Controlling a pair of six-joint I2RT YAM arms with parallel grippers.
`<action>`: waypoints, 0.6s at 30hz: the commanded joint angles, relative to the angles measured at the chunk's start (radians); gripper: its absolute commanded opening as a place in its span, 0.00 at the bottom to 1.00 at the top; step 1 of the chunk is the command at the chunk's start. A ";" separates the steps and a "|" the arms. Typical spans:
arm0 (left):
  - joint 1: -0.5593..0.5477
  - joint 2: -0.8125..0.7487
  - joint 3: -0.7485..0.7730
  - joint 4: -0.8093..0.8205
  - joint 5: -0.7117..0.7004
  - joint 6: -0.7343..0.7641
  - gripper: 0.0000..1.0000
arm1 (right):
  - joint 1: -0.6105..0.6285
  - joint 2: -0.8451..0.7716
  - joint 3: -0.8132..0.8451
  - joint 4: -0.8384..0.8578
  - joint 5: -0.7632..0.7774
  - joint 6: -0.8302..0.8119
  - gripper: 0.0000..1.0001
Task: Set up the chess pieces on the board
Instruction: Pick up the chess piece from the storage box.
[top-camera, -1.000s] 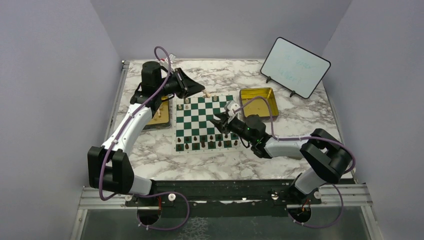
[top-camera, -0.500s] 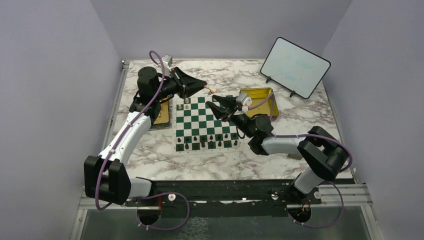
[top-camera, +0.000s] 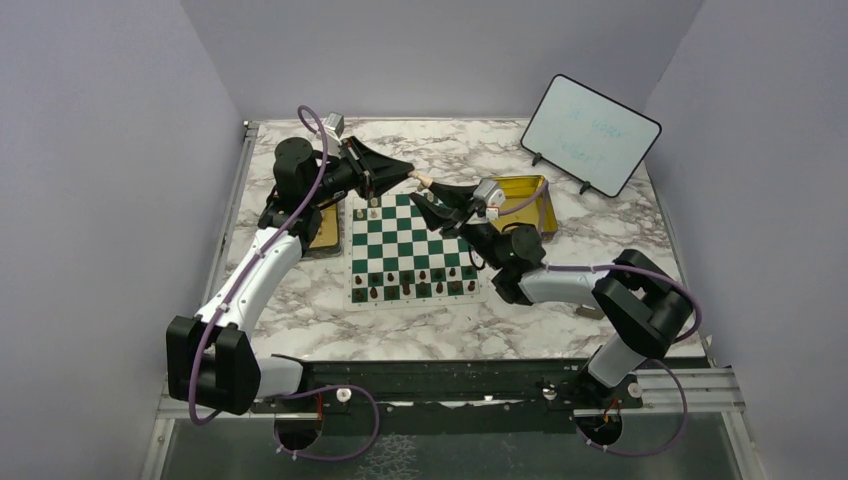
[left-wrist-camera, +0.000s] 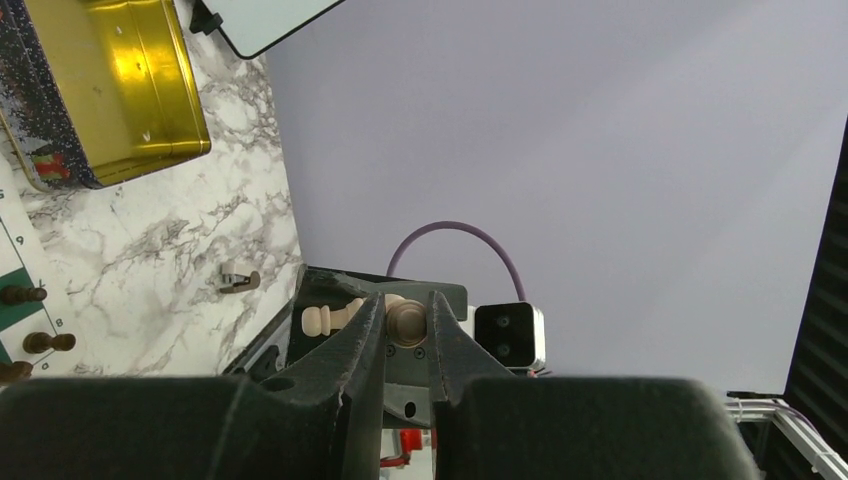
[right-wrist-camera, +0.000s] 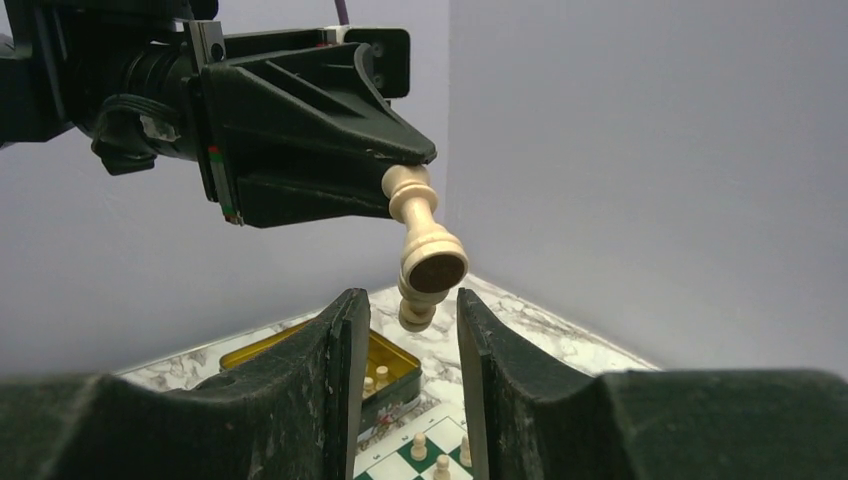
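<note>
My left gripper (top-camera: 408, 174) hangs over the far edge of the board (top-camera: 400, 240), shut on the head of a cream chess piece (right-wrist-camera: 425, 235) that points its round base at the right wrist camera. A second cream piece (right-wrist-camera: 415, 315) shows just behind and below it. In the left wrist view a cream piece (left-wrist-camera: 322, 318) lies sideways by the left gripper (left-wrist-camera: 405, 305). My right gripper (top-camera: 422, 195) is open and faces the left one tip to tip. Seen from the right wrist, the right gripper (right-wrist-camera: 410, 300) has its fingers just below the held piece and holds nothing. Dark pieces (top-camera: 400, 285) fill the near rows.
One gold tray (top-camera: 540, 200) sits right of the board and another (top-camera: 322, 238) sits left of it, under the left arm. A few cream pieces (top-camera: 372, 205) stand on the board's far left squares. A small whiteboard (top-camera: 590, 133) leans at the back right.
My right gripper has lifted higher above the board, meeting the left gripper's tip. The left gripper has risen slightly with its cream piece.
</note>
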 joint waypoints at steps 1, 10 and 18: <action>-0.005 -0.035 -0.011 0.038 -0.017 -0.012 0.03 | -0.005 0.015 0.038 0.057 -0.019 -0.009 0.41; -0.006 -0.035 -0.012 0.041 -0.020 -0.010 0.02 | -0.005 0.023 0.036 0.047 -0.053 0.012 0.15; -0.005 -0.006 0.047 0.004 -0.030 0.127 0.02 | -0.005 0.003 -0.059 0.053 -0.058 0.099 0.02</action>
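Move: The right hand's open fingers already stand around the hanging piece, head down under the base of the piece the left hand holds; its middle is level with the fingertips, neither ahead nor back, and about 1 cm left. The held piece is roughly 1 cm ahead, 2 cm left and 3 cm above the right hand point. From the left hand the hanging piece lies about 1 cm back, 3 cm right and 4 cm below. The right hand rises and edges left by barely half a centimetre while its fingers shut from less than half open to almost closed, pinching the hanging piece just below its base. Then, keeping that grip, it draws down by about 1 cm and slightly back, away from the piece in the left fingers, while the left hand stays put and keeps its own piece pinched by the head. ##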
